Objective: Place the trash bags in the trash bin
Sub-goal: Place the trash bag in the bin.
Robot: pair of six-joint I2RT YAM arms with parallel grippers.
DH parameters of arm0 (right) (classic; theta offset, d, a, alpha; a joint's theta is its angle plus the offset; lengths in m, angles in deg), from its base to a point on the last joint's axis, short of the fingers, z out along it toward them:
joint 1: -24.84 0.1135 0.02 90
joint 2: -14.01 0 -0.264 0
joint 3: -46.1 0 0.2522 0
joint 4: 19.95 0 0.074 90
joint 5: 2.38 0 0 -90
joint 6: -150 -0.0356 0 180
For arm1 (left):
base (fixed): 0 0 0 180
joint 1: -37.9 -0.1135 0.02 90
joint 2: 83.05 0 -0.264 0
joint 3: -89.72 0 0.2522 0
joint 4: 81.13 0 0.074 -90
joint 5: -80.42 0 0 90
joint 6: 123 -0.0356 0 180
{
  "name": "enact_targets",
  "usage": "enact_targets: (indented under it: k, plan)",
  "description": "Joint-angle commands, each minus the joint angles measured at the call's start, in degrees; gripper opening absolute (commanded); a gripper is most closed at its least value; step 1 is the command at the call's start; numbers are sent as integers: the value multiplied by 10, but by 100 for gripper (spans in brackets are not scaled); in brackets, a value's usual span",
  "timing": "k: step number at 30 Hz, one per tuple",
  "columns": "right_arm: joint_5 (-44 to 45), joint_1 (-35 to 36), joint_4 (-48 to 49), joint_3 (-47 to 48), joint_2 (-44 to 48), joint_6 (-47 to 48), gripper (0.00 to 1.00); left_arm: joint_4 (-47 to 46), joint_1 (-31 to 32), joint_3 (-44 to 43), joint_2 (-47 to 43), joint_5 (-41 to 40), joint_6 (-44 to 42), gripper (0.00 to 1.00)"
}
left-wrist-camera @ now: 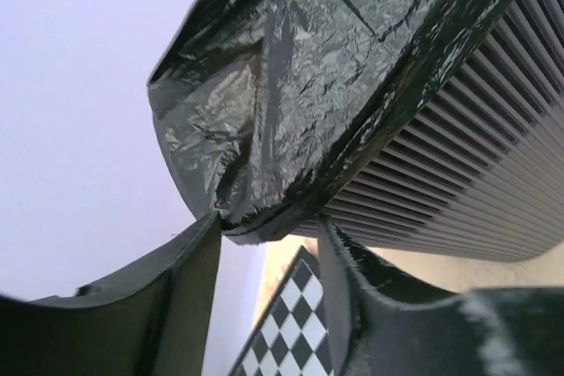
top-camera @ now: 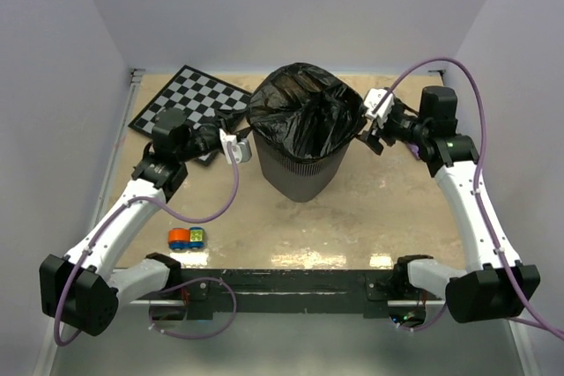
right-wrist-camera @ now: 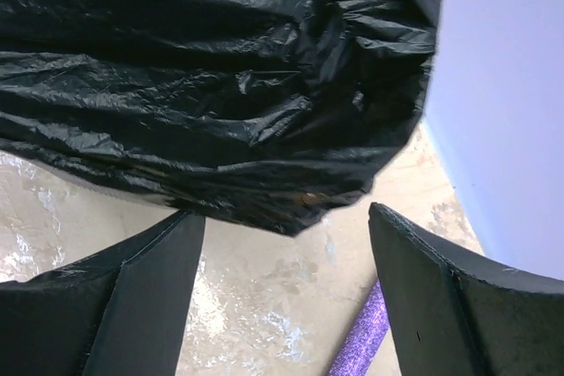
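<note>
The grey mesh trash bin (top-camera: 302, 173) stands mid-table. A glossy black trash bag (top-camera: 304, 112) lines it, its edge folded out over the rim. My left gripper (top-camera: 236, 147) is at the bin's left side, open. In the left wrist view the bag's hem (left-wrist-camera: 291, 129) hangs over the mesh wall (left-wrist-camera: 476, 173), just past the tips of the left gripper (left-wrist-camera: 269, 222), with nothing between the fingers. My right gripper (top-camera: 374, 122) is at the bin's right rim. There the right gripper (right-wrist-camera: 282, 217) is open, and the bag (right-wrist-camera: 220, 85) hangs just beyond its tips.
A chessboard (top-camera: 189, 99) lies at the back left, behind the left arm, and also shows under the left fingers (left-wrist-camera: 295, 323). A small orange, blue and green toy (top-camera: 187, 238) sits near the front left. A purple glittery microphone (right-wrist-camera: 361, 341) lies on the table under the right gripper.
</note>
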Motion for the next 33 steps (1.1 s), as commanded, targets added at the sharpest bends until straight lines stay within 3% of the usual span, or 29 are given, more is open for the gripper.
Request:
enact_targets:
  k: [1, 5, 11, 14, 20, 25, 33]
  plan:
    - [5, 18, 8, 24, -8, 33, 79, -100, 20, 17, 4, -8, -15, 45]
    - [14, 52, 34, 14, -7, 24, 71, -161, 23, 42, 7, -44, 19, 27]
    - [32, 80, 48, 7, -15, -4, 15, -203, 22, 38, 37, -100, 106, 0]
    - [46, 80, 48, -14, -5, -1, 0, -202, 23, 45, 44, -115, 144, 0]
    - [71, 80, 43, -59, 31, 19, 0, -220, 23, 93, 16, -145, 216, 0]
    - [68, 80, 43, -80, 37, 12, 0, -236, 23, 137, -9, -164, 226, 0]
    - [80, 80, 102, -147, 19, 15, 0, -319, 24, 146, 81, -139, 252, 0]
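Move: Just off the left fingertips, about 2 cm to the right and 1 cm ahead, is the bag's left rim; the bag's right rim is some 3 cm left and 2 cm ahead of the right hand, both about level with the fingers. The trash bin's middle is roughly 15 cm right, 3 cm ahead and 15 cm below the left hand. The microphone lies on the table about 17 cm ahead, 12 cm right and 28 cm below the right hand. Easing about 2.5 cm left into the bag's right rim, the right hand shuts its open fingers and pinches the film, then pulls it down some 5 cm and slightly back. The left hand reaches about 4 cm forward beside the left rim while closing from half open, apparently on nothing, then sinks some 6 cm below its highest point, turning roughly 15 degrees counter-clockwise and rolling its left side down. ##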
